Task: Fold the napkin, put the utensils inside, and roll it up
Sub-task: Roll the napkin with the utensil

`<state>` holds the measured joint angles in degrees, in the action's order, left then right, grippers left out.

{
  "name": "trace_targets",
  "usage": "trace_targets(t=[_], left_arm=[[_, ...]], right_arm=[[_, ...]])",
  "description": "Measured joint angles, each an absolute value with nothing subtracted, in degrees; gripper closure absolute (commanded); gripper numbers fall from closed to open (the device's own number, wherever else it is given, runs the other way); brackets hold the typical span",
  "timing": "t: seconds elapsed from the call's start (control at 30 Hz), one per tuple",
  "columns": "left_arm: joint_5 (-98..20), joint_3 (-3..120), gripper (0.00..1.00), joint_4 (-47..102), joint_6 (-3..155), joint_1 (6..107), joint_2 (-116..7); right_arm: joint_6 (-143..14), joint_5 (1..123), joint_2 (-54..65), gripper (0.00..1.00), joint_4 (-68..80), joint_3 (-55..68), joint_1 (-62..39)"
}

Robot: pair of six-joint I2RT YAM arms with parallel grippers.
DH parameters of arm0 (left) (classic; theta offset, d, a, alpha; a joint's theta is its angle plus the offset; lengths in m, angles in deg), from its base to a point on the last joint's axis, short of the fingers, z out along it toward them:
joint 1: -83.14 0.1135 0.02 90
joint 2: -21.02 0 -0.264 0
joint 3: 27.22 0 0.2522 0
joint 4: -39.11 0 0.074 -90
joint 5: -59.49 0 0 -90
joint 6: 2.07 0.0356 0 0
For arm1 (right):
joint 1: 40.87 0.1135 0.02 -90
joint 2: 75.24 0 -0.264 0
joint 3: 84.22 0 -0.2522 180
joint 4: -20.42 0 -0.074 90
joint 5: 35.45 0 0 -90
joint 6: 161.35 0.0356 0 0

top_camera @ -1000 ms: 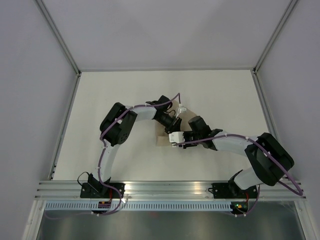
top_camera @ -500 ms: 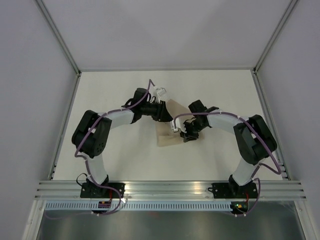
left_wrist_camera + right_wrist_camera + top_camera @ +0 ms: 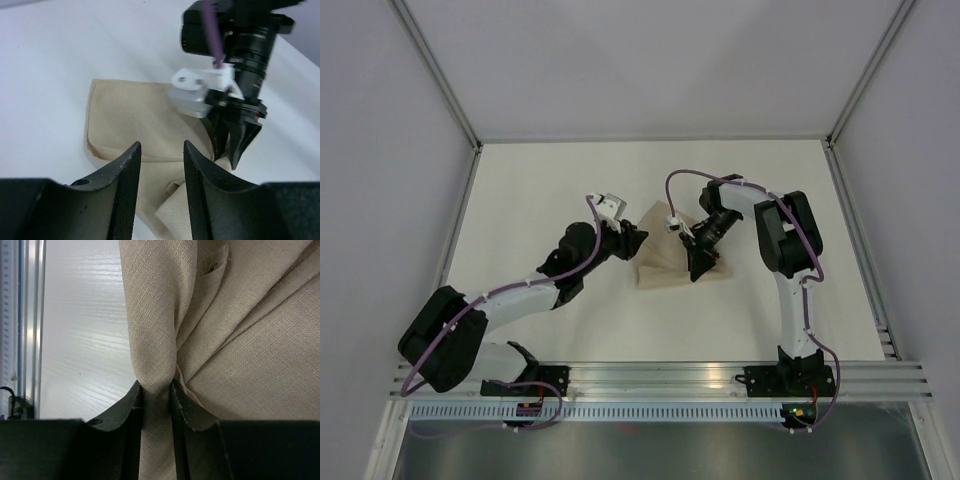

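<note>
The beige napkin (image 3: pixel 658 270) lies folded and rumpled at the middle of the white table. My right gripper (image 3: pixel 700 266) comes down on its near edge and is shut on a bunched fold of the cloth (image 3: pixel 156 390). In the left wrist view that right gripper (image 3: pixel 231 150) pinches the napkin (image 3: pixel 135 120) from above. My left gripper (image 3: pixel 636 240) hovers at the napkin's left edge, open, its fingers (image 3: pixel 131 165) apart with only cloth lying beneath them. The utensils are out of view; whether they lie inside the folds I cannot tell.
An aluminium rail (image 3: pixel 660 375) runs along the near edge by the arm bases. White walls with metal posts (image 3: pixel 445 90) close the table on three sides. The right arm's purple cable (image 3: pixel 685 178) loops above the napkin.
The left arm has drawn back to the left and its gripper has opened off the napkin. The right gripper has stayed almost in place, still gripping the cloth.
</note>
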<state>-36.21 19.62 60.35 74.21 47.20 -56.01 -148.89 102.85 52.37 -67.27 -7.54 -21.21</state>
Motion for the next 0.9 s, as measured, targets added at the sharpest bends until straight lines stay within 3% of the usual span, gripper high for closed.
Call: trace_targets(t=[0.27,0.5,0.9], left_arm=[[-24.4,20.3,0.53,58.2,92.7,31.3,-56.3],[-22.0,29.3,0.53,50.5,104.3,23.2,-69.9],[-24.7,36.4,0.51,42.6,114.0,20.1,-80.6]], right_arm=[[-145.5,103.6,56.9,0.94,-73.3,-12.4,-21.3],[-142.3,103.6,58.5,0.94,-75.3,-13.4,-21.2],[-138.8,103.7,59.8,0.94,-76.9,-13.9,-21.2]])
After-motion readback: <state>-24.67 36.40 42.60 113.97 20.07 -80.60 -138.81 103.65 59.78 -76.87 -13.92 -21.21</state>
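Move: The napkin's rolled near edge, where the right fingers pinch it, lies some 12 cm to the left hand's right, 7 cm back and about 15 cm below; it is right in the right hand's grip. From the left hand, the roll's free left end is about 8 cm back, 2 cm to the left and 15 cm down. The unrolled part of the napkin is centred roughly 2 cm ahead, 5 cm right and 16 cm below. The rolled edge stays pinched in the right fingers, which turn on by some 20 degrees while easing about 1.5 cm back. Towards the cloth just beside that grip the left hand sweeps right and back, then also down, about 19 cm in all, rolling its left side up and tipping its nearly level fingers well downward. They stay half open, coming close to either side of the edge; contact can't be made out. ##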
